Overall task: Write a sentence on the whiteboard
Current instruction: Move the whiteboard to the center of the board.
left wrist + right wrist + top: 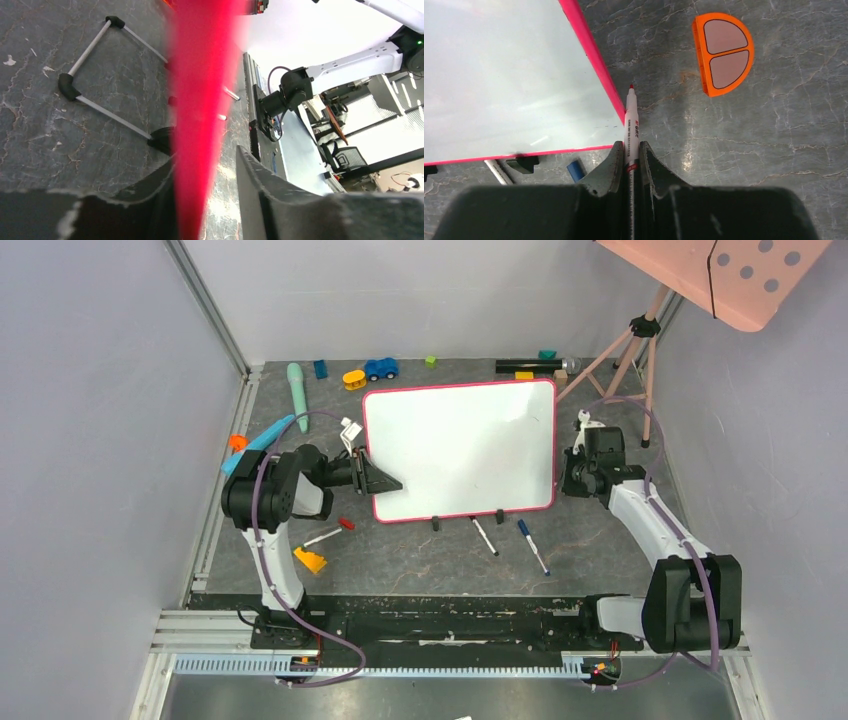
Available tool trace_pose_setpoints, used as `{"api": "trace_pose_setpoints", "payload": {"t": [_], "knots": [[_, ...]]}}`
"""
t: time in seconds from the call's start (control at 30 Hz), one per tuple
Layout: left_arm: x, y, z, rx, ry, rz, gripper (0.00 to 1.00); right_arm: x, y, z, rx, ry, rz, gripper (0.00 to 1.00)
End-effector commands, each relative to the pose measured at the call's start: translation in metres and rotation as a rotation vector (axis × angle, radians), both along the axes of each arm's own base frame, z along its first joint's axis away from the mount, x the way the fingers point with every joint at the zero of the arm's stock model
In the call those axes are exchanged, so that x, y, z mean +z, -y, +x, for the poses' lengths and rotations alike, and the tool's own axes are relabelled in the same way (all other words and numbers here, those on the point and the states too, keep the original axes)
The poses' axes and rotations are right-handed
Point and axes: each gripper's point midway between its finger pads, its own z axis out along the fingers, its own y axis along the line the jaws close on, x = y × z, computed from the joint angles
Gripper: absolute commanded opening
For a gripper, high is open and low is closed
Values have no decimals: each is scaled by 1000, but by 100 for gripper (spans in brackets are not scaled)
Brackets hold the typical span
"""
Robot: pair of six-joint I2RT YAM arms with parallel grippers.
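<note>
The whiteboard (460,450) stands on its black feet mid-table, glossy white with a red-pink frame. Its face shows no red words, so the sentence is not visible. My left gripper (385,483) is at the board's lower left edge. In the left wrist view (205,160) it straddles the blurred red frame (200,100), one finger against it and a gap to the other. My right gripper (572,475) is beside the board's right edge, shut on a red-tipped white marker (631,120). The marker tip lies just outside the frame (594,75), near the lower right corner.
Two loose markers (484,536) (533,546) lie in front of the board. A red cap (346,523), a white marker (322,537) and a yellow-orange block (310,560) lie front left. Toys line the back edge (381,368). An orange half-round piece (723,54) lies right of the board. A pink perforated panel on a tripod (740,270) stands back right.
</note>
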Motion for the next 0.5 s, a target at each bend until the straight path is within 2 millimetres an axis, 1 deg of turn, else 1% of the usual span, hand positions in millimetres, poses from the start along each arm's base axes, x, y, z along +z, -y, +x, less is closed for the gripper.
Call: {"api": "trace_pose_setpoints", "payload": {"t": [0.0,0.03,0.1,0.23,0.3,0.33,0.47], "knots": [[12,3,-10,-61,101,-1,51,27,-15,15,27,58,80,0],[13,3,-9,-61,107,-2,53,29,-11,17,14,62,75,0],[13,3,-8,-54,114,-2,61,33,-5,20,-7,67,67,0],[13,0,-4,-35,115,-2,63,38,14,24,-89,72,25,0],[12,-4,-1,-5,105,-3,64,40,20,26,-124,76,7,0],[11,-6,1,11,99,-4,64,43,29,27,-156,84,1,0],[12,-16,8,74,89,-6,67,55,38,31,-193,125,-11,0]]}}
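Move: The whiteboard is centred about 8 cm ahead and 21 cm left of the right hand, near hand height. That hand already grips the red marker beside the board's lower right corner. The orange half-round toy lies some 5 cm ahead, 5 cm right and 8 cm below; the blue marker, roughly 10 cm back and 4 cm left. From the left hand, already part-open around the board's left edge, the board's middle is about 7 cm ahead, 16 cm right. The red marker, still gripped in the right hand, comes clear of the whiteboard's right edge as that hand rises about 3 cm, drawing some 2 cm to the right and 2 cm forward and turning slightly clockwise. The left hand stays almost in place astride the left edge, its partly open fingers spreading wider to leave the board free. ##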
